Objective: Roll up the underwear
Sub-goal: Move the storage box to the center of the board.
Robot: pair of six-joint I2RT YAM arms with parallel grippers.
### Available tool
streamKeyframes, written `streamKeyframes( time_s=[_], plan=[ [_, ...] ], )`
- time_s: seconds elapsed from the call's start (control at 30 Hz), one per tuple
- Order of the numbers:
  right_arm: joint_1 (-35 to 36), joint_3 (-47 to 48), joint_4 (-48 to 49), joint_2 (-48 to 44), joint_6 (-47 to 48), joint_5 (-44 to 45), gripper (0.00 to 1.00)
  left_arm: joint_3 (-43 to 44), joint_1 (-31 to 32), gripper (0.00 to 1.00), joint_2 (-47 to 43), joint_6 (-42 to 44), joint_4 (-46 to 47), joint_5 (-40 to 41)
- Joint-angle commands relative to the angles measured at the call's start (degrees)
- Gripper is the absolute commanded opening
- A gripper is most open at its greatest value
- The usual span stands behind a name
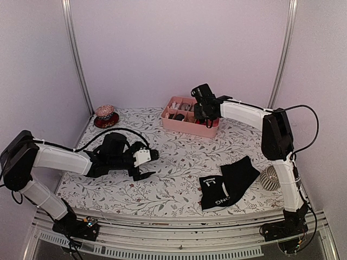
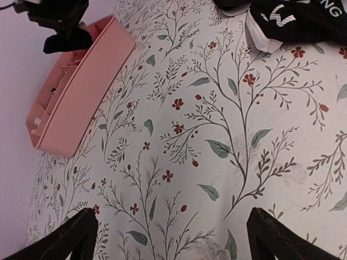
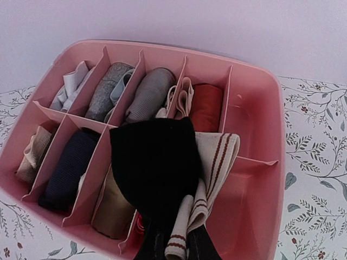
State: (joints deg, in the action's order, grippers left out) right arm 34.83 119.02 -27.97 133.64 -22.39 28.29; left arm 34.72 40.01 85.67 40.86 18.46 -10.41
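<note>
My right gripper (image 3: 181, 249) is shut on a rolled black underwear (image 3: 157, 162) with a wide beige, red-striped waistband (image 3: 217, 157). It holds the roll over the front row of the pink divided tray (image 3: 265, 162). The top view shows this gripper (image 1: 203, 111) at the tray (image 1: 187, 125) at the back of the table. A second black underwear (image 1: 225, 187) with white letters lies flat near the front right, and it also shows in the left wrist view's upper right (image 2: 293, 19). My left gripper (image 2: 171, 238) hangs open over bare tablecloth at the left (image 1: 150, 164).
The tray compartments hold grey (image 3: 108, 89), red (image 3: 206, 105), navy (image 3: 68, 168) and beige bundles; its right compartments (image 3: 249, 200) hold nothing. A dark red dish (image 1: 105, 115) sits at the back left. A white round ribbed object (image 1: 269, 177) lies by the right arm.
</note>
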Motion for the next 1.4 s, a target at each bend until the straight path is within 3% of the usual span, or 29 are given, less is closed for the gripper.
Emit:
streamKeyframes(
  time_s=[0.0,0.27,0.57,1.13,1.37],
  plan=[
    [-0.8,3.6,1.9,5.1,1.2,3.2,0.02,0.7,-0.9,0.99,0.9,-0.4,1.3,0.4],
    [-0.7,2.5,-0.8,5.9,2.4,-6.3,0.02,0.6,-0.9,0.98,1.1,-0.3,1.6,0.6],
    [3.1,-8.0,-2.3,-1.6,7.5,-18.0,0.02,0.6,-1.2,0.98,1.2,-0.5,1.8,0.7],
    [6.7,-32.1,-2.6,-15.9,12.8,-22.1,0.02,0.9,-2.1,0.99,0.1,-2.2,2.2,0.9],
    [6.7,-34.9,-2.6,-22.4,9.2,-13.8,0.02,0.9,-2.9,0.98,-0.6,-3.4,2.9,0.5]
  ],
)
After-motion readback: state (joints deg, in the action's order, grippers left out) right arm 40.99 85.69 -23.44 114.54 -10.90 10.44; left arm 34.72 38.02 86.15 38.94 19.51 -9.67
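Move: The right hand already holds the rolled black underwear over the front of the storage box, whose middle lies about 4 cm ahead, 4 cm left and 8 cm below. The navy roll in the box's front row is some 9 cm left and 1 cm ahead; the rust-red roll is about 8 cm ahead and 1 cm right. The black shirt lies roughly 29 cm back and 9 cm right. From the left hand the box is about 31 cm ahead, 18 cm right. Right hand, keeping the underwear, sinks 5 cm into the box, drags it back some 15 cm, wrist turning counter-clockwise. ##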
